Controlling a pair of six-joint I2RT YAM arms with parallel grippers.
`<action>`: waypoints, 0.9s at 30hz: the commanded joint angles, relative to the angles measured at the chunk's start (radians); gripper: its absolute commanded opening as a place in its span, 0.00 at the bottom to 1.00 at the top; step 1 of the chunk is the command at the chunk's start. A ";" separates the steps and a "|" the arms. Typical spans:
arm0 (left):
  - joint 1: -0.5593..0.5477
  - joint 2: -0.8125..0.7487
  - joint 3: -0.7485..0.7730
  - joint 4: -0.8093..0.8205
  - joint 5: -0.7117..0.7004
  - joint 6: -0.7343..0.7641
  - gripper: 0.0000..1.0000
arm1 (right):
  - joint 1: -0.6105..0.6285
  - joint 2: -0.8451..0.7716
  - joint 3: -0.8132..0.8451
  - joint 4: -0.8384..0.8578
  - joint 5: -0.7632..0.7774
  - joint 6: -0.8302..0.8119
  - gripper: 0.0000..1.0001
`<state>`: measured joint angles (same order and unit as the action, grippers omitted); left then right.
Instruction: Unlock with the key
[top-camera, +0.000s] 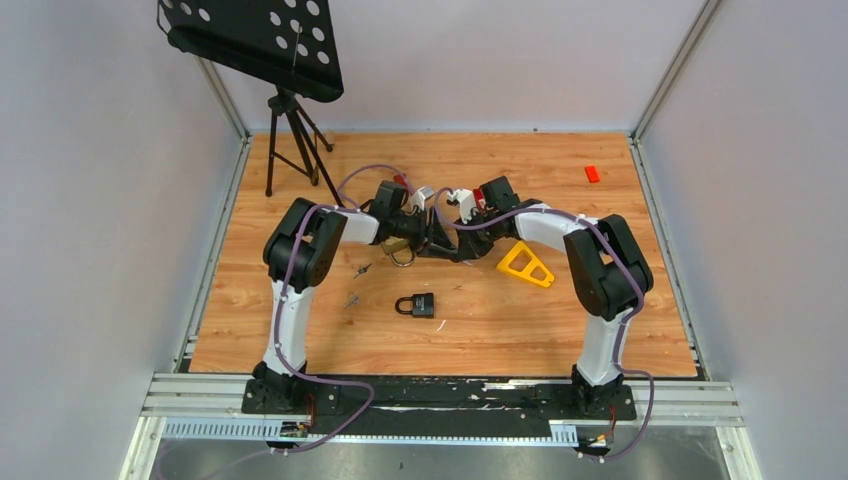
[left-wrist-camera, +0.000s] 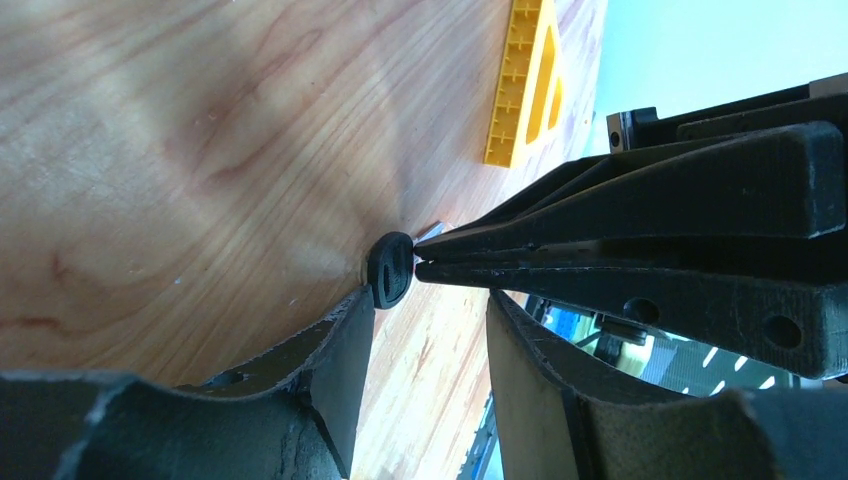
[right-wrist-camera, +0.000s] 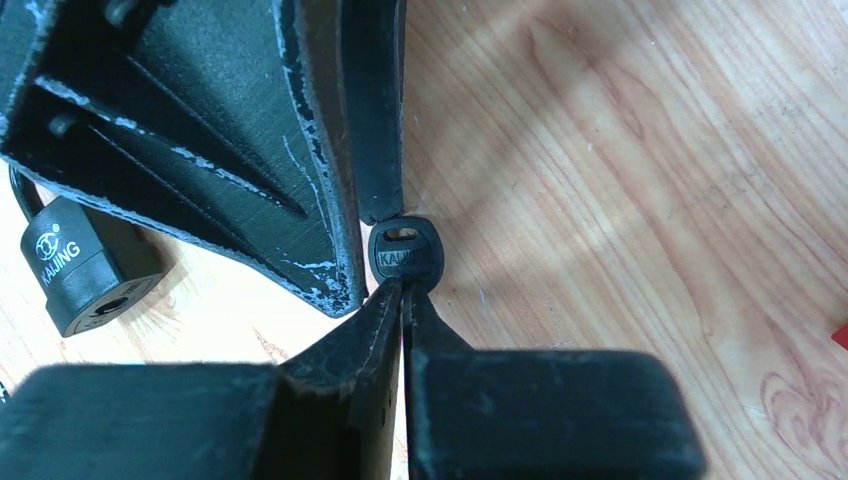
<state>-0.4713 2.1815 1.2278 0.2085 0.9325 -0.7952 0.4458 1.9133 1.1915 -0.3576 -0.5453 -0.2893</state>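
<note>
A small key with a black head (right-wrist-camera: 405, 255) is pinched by its blade in my right gripper (right-wrist-camera: 403, 285), which is shut on it just above the wooden table. My left gripper (left-wrist-camera: 428, 305) faces it with jaws apart; one of its fingertips (left-wrist-camera: 355, 310) touches the key head (left-wrist-camera: 390, 268) and the other stands clear. A black padlock (top-camera: 417, 305) lies flat on the table nearer the arm bases, apart from both grippers, and shows again in the right wrist view as the padlock (right-wrist-camera: 85, 275) at the left. From above, left gripper (top-camera: 418, 237) and right gripper (top-camera: 452, 245) meet at mid-table.
A yellow triangular piece (top-camera: 526, 263) lies right of the grippers. Two loose keys (top-camera: 358, 270) lie left of the padlock, and a brass object (top-camera: 397, 246) sits under the left wrist. A red block (top-camera: 592, 173) is at the back right, a black music stand (top-camera: 285, 105) at the back left.
</note>
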 joint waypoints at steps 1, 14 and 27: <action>-0.024 -0.021 -0.007 -0.089 -0.059 0.079 0.55 | -0.010 -0.009 -0.002 0.015 -0.018 -0.008 0.08; -0.017 -0.026 0.012 -0.141 -0.077 0.122 0.55 | -0.024 -0.115 -0.030 -0.064 0.098 -0.054 0.27; -0.016 -0.023 0.036 -0.150 -0.080 0.123 0.56 | 0.004 -0.098 -0.034 -0.109 0.197 -0.064 0.28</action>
<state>-0.4824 2.1689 1.2522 0.1181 0.9218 -0.7231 0.4301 1.8347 1.1637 -0.4664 -0.3874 -0.3370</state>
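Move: The right gripper has the key pinched: the key's middle is at its fingertips, some 1 cm to the left, with the head sticking out towards the left gripper. From the right hand, the yellow triangle lies about 11 cm to the right and 1 cm back, the black padlock 10 cm left and 11 cm back, all 1 to 2 cm lower. From the left hand, the key is about 3 cm right, 1 cm ahead and 2 cm below. Open the right fingers to roughly a quarter of their range to let go of the key's blade, and draw the right gripper about 4 cm to the right, back off the key towards the yellow triangle. Let it rise about 1 cm midway and sink most of that again, tipping the fingers some 10 degrees steeper; keep the left gripper open beside the key's head. ##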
